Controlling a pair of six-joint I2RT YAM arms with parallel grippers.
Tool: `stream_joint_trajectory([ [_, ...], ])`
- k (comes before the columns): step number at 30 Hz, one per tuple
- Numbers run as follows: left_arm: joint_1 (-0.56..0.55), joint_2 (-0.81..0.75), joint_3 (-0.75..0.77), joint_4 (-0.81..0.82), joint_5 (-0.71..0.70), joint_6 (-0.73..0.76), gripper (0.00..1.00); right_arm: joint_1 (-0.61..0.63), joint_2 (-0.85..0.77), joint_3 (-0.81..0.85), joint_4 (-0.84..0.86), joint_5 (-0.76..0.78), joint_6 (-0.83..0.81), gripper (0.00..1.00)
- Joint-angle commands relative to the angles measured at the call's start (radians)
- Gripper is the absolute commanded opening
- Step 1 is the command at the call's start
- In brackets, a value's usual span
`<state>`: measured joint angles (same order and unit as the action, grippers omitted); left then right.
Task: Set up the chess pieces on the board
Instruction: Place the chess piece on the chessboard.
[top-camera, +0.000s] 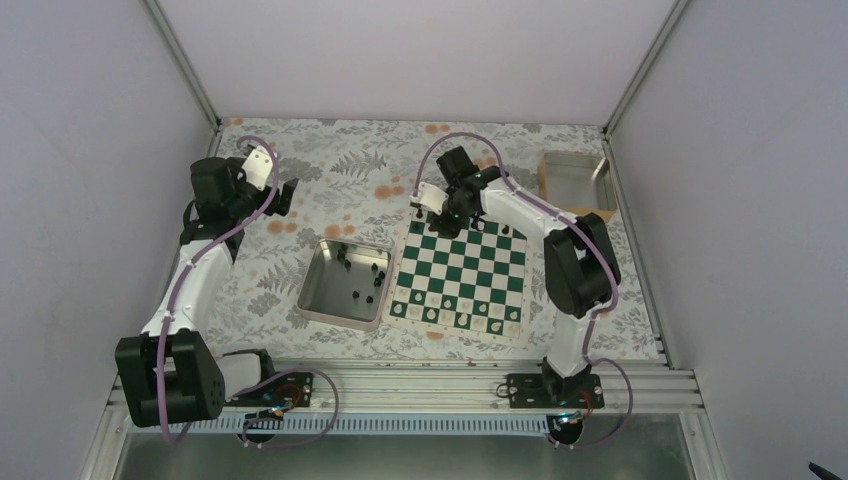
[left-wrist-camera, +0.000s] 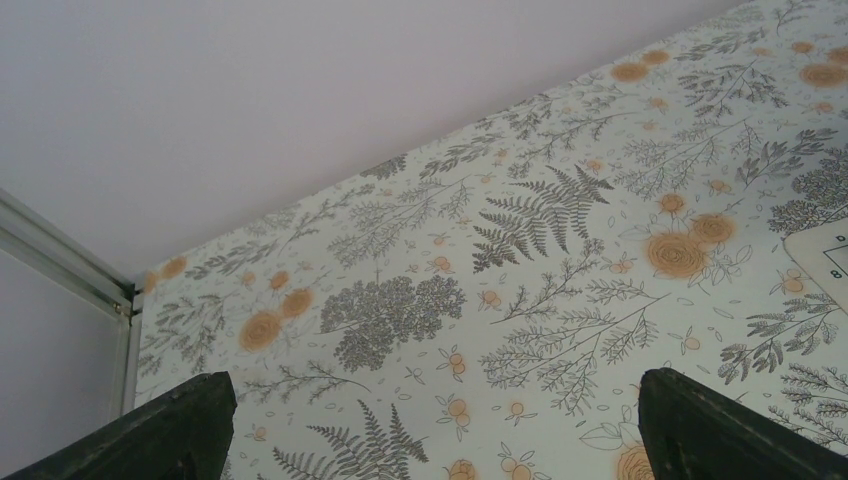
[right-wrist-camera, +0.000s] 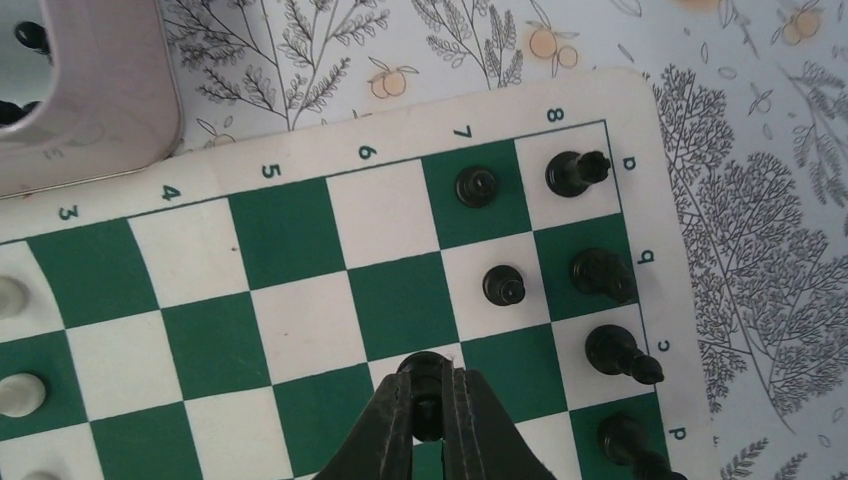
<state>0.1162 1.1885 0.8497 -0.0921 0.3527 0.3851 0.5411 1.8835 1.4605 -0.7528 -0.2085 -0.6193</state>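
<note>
The green and white board (top-camera: 462, 283) lies right of centre. My right gripper (right-wrist-camera: 430, 377) hangs low over its far left corner (top-camera: 430, 214), shut on a black pawn (right-wrist-camera: 418, 363) that stands on or just above the edge of a green square in the seventh row. Several black chess pieces (right-wrist-camera: 602, 273) stand in the two end rows beside it. More black chess pieces (top-camera: 366, 276) lie in the metal tray (top-camera: 318, 296) left of the board. My left gripper (top-camera: 288, 197) is open over bare cloth at the far left, its fingers (left-wrist-camera: 190, 420) wide apart with nothing between them.
Pale pieces (top-camera: 462, 317) line the board's near rows; two show at the left in the right wrist view (right-wrist-camera: 20, 393). A second metal container (top-camera: 576, 180) sits at the back right. White walls with metal posts close in the flowered cloth (left-wrist-camera: 520, 300).
</note>
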Motion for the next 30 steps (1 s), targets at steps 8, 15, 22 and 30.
stream_joint_trajectory([
  [8,0.003,0.004,0.008,0.001,0.015,0.009,1.0,-0.07,0.062,-0.05,0.073,-0.025,-0.012,0.06],
  [15,0.003,0.003,0.006,0.002,0.014,0.009,1.0,-0.087,0.097,-0.055,0.084,-0.015,-0.018,0.07],
  [22,0.003,-0.001,0.004,0.002,0.016,0.011,1.0,-0.089,0.127,-0.043,0.089,-0.004,-0.02,0.07],
  [30,0.003,-0.001,0.002,0.006,0.018,0.009,1.0,-0.089,0.144,-0.041,0.106,0.012,-0.016,0.07],
])
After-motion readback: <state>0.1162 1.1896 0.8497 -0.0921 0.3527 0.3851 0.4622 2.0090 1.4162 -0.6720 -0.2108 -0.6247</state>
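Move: The right hand already holds a black pawn over the board. The empty green square c7 lies about 3 cm ahead, 3 cm to the right and some 7 cm below. The pawn on b7 stands roughly 3 cm ahead and level sideways, the knight on b8 about 7 cm ahead, also level sideways, and the c8 bishop about 6 cm ahead and 4 cm right, all at that depth. From the left hand, c7 is some 35 cm right, 7 cm back and 22 cm down. Downward, about 6 cm in all, the right hand brings the held black pawn towards c7, slanting some 3 cm right and 2 cm forward at first, then sinking almost straight down beside the b7 pawn. The wrist barely turns, the fingers stay shut on the pawn, and the hand is still sinking at the end; contact with the board can't be seen. ##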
